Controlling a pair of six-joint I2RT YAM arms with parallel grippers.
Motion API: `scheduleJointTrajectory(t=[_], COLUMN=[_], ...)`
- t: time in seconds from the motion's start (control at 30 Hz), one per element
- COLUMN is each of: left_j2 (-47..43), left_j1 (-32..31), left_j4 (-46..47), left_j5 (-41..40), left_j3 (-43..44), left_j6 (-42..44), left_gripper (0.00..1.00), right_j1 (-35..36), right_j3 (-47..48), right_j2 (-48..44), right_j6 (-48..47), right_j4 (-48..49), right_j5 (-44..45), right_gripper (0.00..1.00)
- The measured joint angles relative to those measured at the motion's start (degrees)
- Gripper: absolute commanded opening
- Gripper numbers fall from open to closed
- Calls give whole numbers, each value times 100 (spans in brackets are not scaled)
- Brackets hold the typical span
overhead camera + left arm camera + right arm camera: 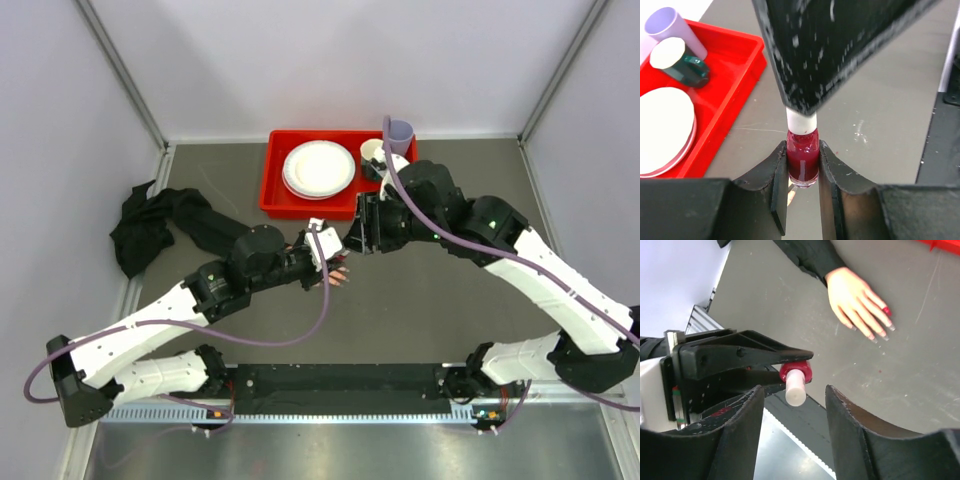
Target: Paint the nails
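Note:
My left gripper (803,150) is shut on a dark red nail polish bottle (803,160) with a white cap (801,121). In the right wrist view the bottle (802,369) points its cap (795,387) into my right gripper (795,390), whose jaws stand open on either side of the cap without touching it. The pale mannequin hand (857,300) with a black sleeve (812,257) lies flat on the grey table beyond. One of the nails (886,310) is red; the others look pale. From above, both grippers meet over the hand (338,278).
A red tray (272,170) at the back holds white plates (318,167), a purple cup (400,132) and a dark green mug with a white inside (682,62). A black cloth (140,225) lies at the left wall.

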Motion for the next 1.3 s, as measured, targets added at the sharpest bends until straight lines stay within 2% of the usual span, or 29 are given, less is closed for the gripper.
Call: scheduleJointTrajectory(t=[0.4,0.53,0.77,0.87,0.9,1.0,1.3], left_j2=[-37,-39,-103,-127,-133,-136,-247], left_j1=[0,0,0,0,0,0,24], left_j4=[256,258,297,302,304,284,192], left_j5=[-166,-162,-164,-164,-164,-164,234], left_j3=[-188,-195,-212,-214,-214,-216,-216], left_j6=[68,81,81,81,81,79,-24], left_gripper=[0,0,0,0,0,0,0], right_j1=[0,2,2,2,2,0,28], right_j3=[-162,-162,-162,-205,-236,-269,-275], right_j2=[354,354,354,354,354,352,273], right_j6=[151,142,138,133,116,83,-476], right_j4=[170,201,203,208,221,236,201], right_j5=[-151,-160,-291,-330,-348,-389,-636], right_gripper=[40,31,31,21,12,0,0])
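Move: The white cap of the nail-polish bottle stands about 2 cm to the left of the right hand and 3 cm below it, level with it fore and aft; the red bottle under it is some 3 cm left and 6 cm down. From the left hand, which already holds the bottle, the cap is roughly 3 cm above and 1 cm to the right. The model hand lies some 7 cm ahead, 7 cm left and 27 cm below the right hand, and the red tray's middle about 29 cm ahead, 2 cm left and 27 cm down. The right hand, fingers half open, sinks about 3 cm and shifts 2 cm to the left over the upturned bottle cap, then closes in stages until its fingertips pinch the cap from both sides. The left hand keeps its grip on the bottle and stays almost in place, until at the very end both hands begin to ease back by about a centimetre while the right wrist starts turning counter-clockwise, some 5 degrees past its pose at the grasp. ##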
